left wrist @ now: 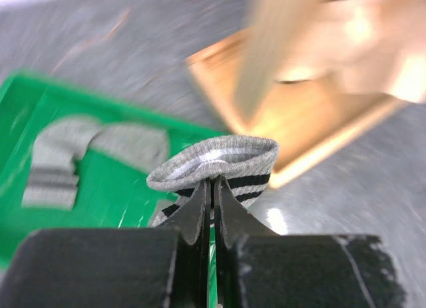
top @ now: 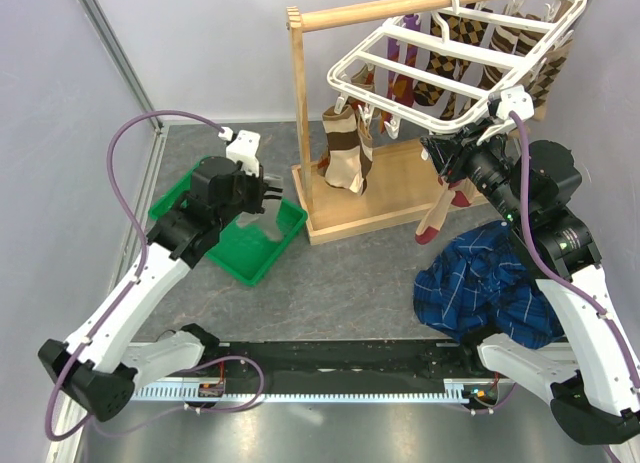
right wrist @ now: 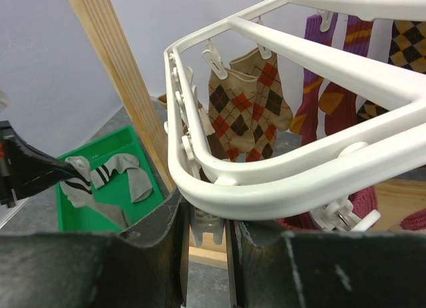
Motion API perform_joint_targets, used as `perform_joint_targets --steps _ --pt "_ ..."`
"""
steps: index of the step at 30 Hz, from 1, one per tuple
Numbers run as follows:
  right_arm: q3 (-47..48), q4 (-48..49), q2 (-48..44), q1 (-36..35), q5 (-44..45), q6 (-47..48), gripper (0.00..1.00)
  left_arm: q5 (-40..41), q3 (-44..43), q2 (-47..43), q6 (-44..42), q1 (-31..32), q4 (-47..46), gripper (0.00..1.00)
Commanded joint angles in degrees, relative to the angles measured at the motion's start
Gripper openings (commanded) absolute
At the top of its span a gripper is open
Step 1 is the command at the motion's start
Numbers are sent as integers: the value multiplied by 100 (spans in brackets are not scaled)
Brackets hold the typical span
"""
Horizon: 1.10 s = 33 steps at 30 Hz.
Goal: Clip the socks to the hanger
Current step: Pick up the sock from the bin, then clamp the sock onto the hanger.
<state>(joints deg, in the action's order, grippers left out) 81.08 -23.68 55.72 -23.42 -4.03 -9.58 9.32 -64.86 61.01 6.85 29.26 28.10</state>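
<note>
My left gripper (top: 268, 191) (left wrist: 213, 185) is shut on the striped cuff of a grey sock (left wrist: 219, 163) and holds it up over the green bin (top: 262, 255). A second grey sock (left wrist: 66, 155) (right wrist: 118, 173) lies in the bin. My right gripper (top: 442, 151) (right wrist: 207, 218) is up at the near corner of the white hanger (top: 450, 45) (right wrist: 279, 168), its jaws closed on one dangling white clip (right wrist: 208, 233). A tan and brown sock (top: 345, 161) hangs at the hanger's left end. Another tan sock with a maroon toe (top: 437, 215) hangs below my right gripper.
The hanger hangs from a wooden rail stand with its post (top: 298, 103) and flat base (top: 395, 188). Brown argyle socks (right wrist: 249, 98) are clipped along the hanger. A blue plaid cloth (top: 490, 283) lies on the table at the right, beside my right arm.
</note>
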Motion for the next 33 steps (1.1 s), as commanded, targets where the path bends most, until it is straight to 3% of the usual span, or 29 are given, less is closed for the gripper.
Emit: perform_joint_targets --steps 1,5,14,33 --pt "136 -330 105 -5 -62 211 0 -588 -518 -362 -861 414 -366 2" --pt "163 -339 88 4 -150 264 0 -1169 -878 -310 -826 878 -366 2" --pt "154 -286 105 4 -554 361 0 -1363 -1608 621 -1107 1995 -884 2" --pt "163 -225 176 4 -1126 97 0 -1855 -1925 1826 -2232 2603 -2792 2"
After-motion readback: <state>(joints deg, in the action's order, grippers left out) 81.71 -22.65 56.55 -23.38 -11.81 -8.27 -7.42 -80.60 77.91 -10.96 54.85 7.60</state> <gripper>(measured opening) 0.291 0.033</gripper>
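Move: My left hand already pinches the grey sock above the green bin. The white clip at the hanger's near edge, held in my right fingers, is about 31 cm to its right, 3 cm back and 17 cm higher. The rack's post stands some 6 cm right and 4 cm ahead; the brown-striped socks hang about 14 cm right, 6 cm ahead and 5 cm up. The bin lies 11 cm left, 2 cm ahead, 26 cm below. I swing the sock away from the bin towards the clip in my right fingers: my left hand first goes right, up and back, then keeps right almost level, some 23 cm across in all and 10 cm higher, passing in front of the post. It turns about 45 degrees clockwise, fingers tipping up, grip kept. My right hand keeps the clip, easing 2 cm left and turning slightly counter-clockwise. ##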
